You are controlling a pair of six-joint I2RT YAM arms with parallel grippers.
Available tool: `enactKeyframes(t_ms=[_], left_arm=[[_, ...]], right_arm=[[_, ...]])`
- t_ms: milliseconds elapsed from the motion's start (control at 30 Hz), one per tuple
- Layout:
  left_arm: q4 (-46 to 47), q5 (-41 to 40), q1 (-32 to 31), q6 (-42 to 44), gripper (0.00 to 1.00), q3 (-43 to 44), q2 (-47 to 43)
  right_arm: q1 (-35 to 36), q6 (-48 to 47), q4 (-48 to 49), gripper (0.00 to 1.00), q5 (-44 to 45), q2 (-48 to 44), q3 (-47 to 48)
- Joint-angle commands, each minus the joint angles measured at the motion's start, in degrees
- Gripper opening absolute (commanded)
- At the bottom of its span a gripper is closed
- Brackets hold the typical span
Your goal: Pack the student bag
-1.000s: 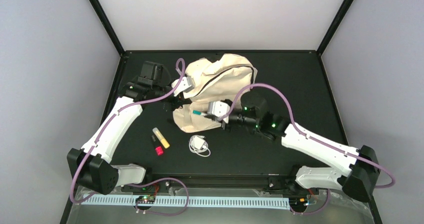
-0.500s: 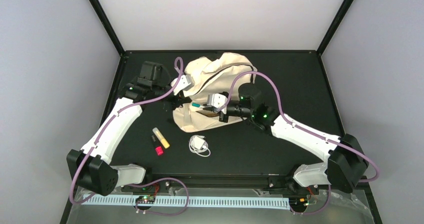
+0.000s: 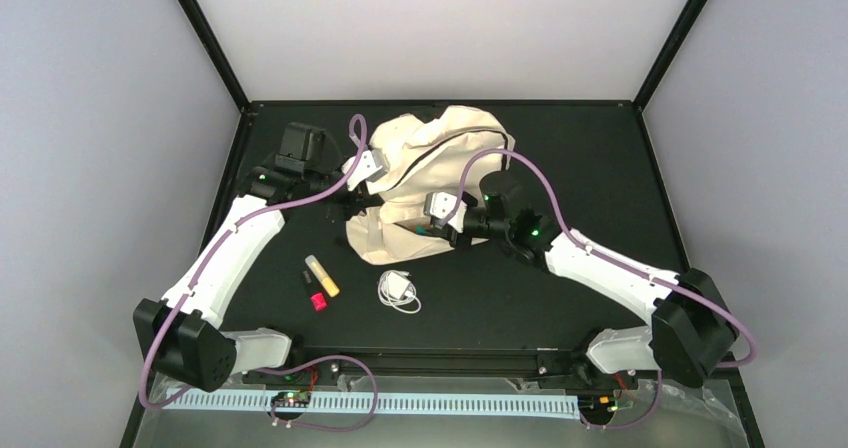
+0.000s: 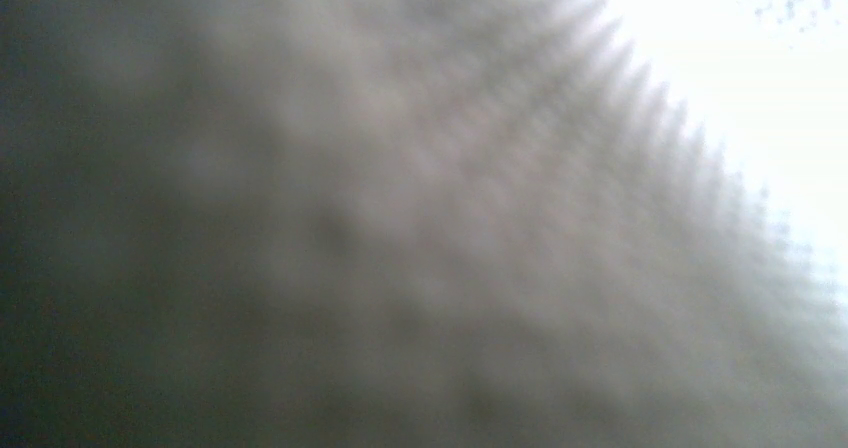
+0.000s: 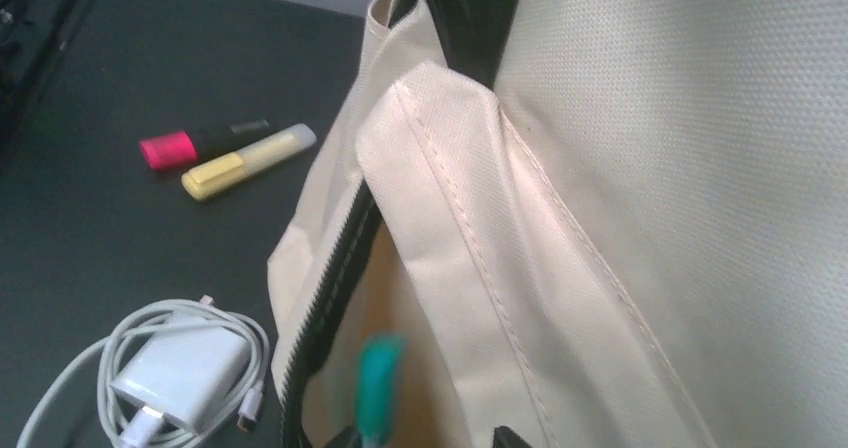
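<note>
The student bag (image 3: pixel 440 158), a cream fabric backpack, lies at the back middle of the table. Its front pocket's zipper (image 5: pixel 325 298) gapes open in the right wrist view. My right gripper (image 3: pixel 420 230) is at that pocket mouth, jaws apart (image 5: pixel 428 438). A teal marker (image 5: pixel 378 383), blurred, stands by the left finger and points into the pocket. My left gripper (image 3: pixel 368 200) is at the bag's left edge, holding the pocket's fabric up. The left wrist view is filled with blurred fabric, so those fingers are hidden.
On the black table in front of the bag lie a yellow highlighter (image 3: pixel 323 275), a black marker with a pink cap (image 3: pixel 314 295) and a white charger with its coiled cable (image 3: pixel 398 290). Black frame posts stand at the back corners.
My right gripper has moved slightly right and lower, into the pocket mouth, with the teal marker. Its jaws have come apart. The left arm has stayed put.
</note>
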Motion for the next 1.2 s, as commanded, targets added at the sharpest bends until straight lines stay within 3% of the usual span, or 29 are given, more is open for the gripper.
enactKeyframes(t_ms=[0,100,167,267,333,433,500,767,1167], left_arm=[[3.15,1.76,0.32,1.03,0.02,0.88,-1.76],[3.17,1.85,0.32,0.9,0.02,0.92,-1.76],[3.12,1.75,0.32,0.9,0.02,0.92,-1.8],[3.21,1.01,0.32,0.78,0.02,0.85,-1.87],[3.51,0.06,0.32,0.46,0.01,0.92,-1.72],[3.82,-0.5,0.32,0.28,0.02,0.92,-1.37],[3.98,-0.29,0.32,0.2,0.02,0.92,-1.16],[3.92,-0.24,0.32,0.45,0.02,0.83,-0.97],[3.9,0.08,0.32,0.64,0.01,0.73,-0.63]], right_arm=[[-0.31,-0.59,-6.8,0.45,5.37,-2.99,2.34],[0.09,3.42,-9.02,0.62,4.03,-3.7,4.99],[1.9,7.51,-10.28,0.66,7.61,-3.45,7.41],[8.0,15.25,-14.47,0.7,15.88,-1.13,11.11],[13.08,19.05,-17.63,0.82,19.77,1.18,13.15],[19.41,25.5,-20.31,0.86,24.82,5.18,15.36],[22.13,29.83,-21.07,0.99,27.02,7.98,16.44],[28.15,35.81,-28.81,1.0,33.79,20.27,23.31],[28.85,40.24,-38.58,1.0,37.16,32.6,30.46]])
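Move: The charger, next for the right gripper, lies about 7 cm back, 10 cm left and 20 cm below it. From the charger, the yellow highlighter is some 20 cm left and 3 cm farther out; the pink-capped marker is 22 cm left, level with it. The backpack's middle is roughly 13 cm ahead of the right gripper, 2 cm left and 12 cm below. For the left gripper, the charger lies about 12 cm back, 3 cm right and 24 cm below. Finish opening the right gripper, barely ajar over the backpack's mouth, to full width and lift it about 4 cm clear of the teal-capped pen. Swing it back and left, then sink some 17 cm towards the charger, tipping the fingers down and turning clockwise; halt short of contact. Keep the left gripper still, pinching the backpack. ##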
